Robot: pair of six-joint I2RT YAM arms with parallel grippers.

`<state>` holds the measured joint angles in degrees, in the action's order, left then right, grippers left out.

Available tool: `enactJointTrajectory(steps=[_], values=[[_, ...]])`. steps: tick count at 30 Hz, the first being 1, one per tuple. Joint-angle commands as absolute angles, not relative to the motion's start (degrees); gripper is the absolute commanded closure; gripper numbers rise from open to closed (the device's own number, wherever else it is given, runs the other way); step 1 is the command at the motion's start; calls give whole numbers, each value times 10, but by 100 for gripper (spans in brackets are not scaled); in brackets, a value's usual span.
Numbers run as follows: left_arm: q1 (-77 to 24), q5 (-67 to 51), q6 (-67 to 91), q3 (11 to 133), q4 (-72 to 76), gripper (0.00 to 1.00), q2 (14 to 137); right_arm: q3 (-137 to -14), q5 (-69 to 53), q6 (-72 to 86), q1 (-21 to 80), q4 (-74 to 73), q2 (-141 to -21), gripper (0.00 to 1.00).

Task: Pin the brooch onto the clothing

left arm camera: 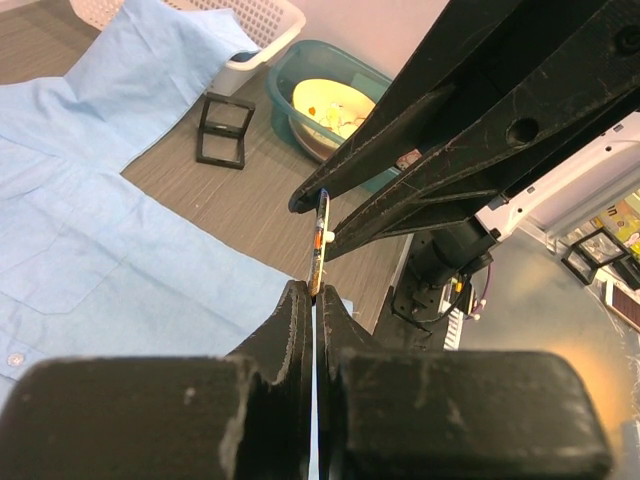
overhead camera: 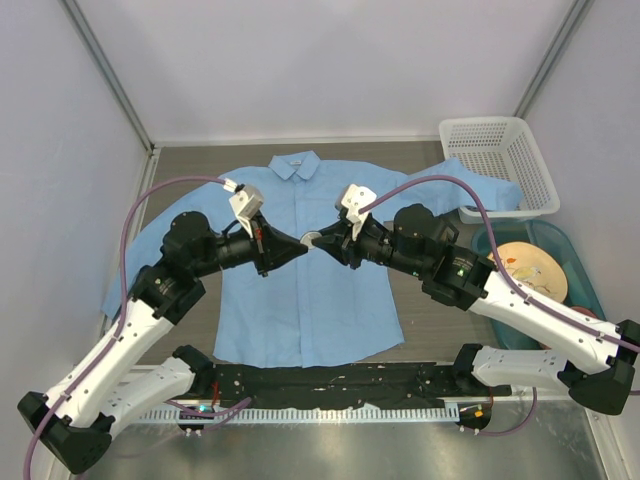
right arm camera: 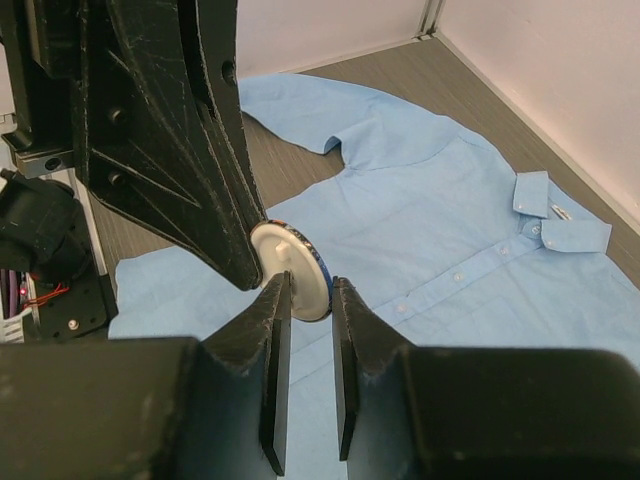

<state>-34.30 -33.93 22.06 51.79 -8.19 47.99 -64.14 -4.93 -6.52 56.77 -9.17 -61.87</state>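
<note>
The brooch [overhead camera: 313, 240] hangs in the air over the chest of the clothing [overhead camera: 300, 310], a light blue shirt lying flat with its collar at the far side. My left gripper [overhead camera: 302, 246] is shut on the brooch's lower rim. In the left wrist view the brooch [left arm camera: 320, 235] stands edge-on above the closed fingertips [left arm camera: 298, 300]. My right gripper [overhead camera: 324, 241] meets it from the right. In the right wrist view its jaws stand narrowly apart on either side of the brooch [right arm camera: 305, 262], whose white back and blue rim show. The right gripper [right arm camera: 310, 287] is clamped.
A white mesh basket [overhead camera: 497, 160] stands at the back right with a shirt sleeve draped over its rim. A teal tub [overhead camera: 583, 262] holding a plate [overhead camera: 530, 270] sits near the right edge. A small black square case [left arm camera: 225, 130] lies on the table beside the tub.
</note>
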Motion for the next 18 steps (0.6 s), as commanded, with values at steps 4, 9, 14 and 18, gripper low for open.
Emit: enactJointTrajectory(steps=[4, 9, 14, 18], values=[[-344, -374, 219, 512, -40, 100, 468, -657, -62, -60, 564, -73, -608, 99], [-345, -377, 215, 510, -38, 100, 468, -651, -71, -60, 562, -73, -600, 99], [-344, -373, 186, 519, -62, 100, 468, -679, -67, -78, 562, -120, -606, 68], [-344, -372, 127, 522, -98, 100, 463, -716, -105, -114, 562, -191, -609, 44]])
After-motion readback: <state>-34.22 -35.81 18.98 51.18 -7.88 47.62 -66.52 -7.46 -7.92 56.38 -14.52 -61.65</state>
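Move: The brooch is pinched by its rim in the left gripper, its middle about 2 cm to the right and 1 cm ahead of that hand; from the right hand it lies some 1 cm to the left and 1 cm ahead, at its height. Roughly 33 cm below lies the shirt: its button line about 5 cm left of the left hand, its collar some 30 cm ahead and 8 cm left. From the right hand, the open black box stands 24 cm right and 12 cm ahead, equally far below. Hold the right gripper on the brooch a moment longer, then open its fingers by about a quarter of their range to let go of the brooch's front and back, easing the hand about 1 cm back and to the right, away from it. Keep the left fingers shut on the rim and that hand in place, tilting only a few degrees. ##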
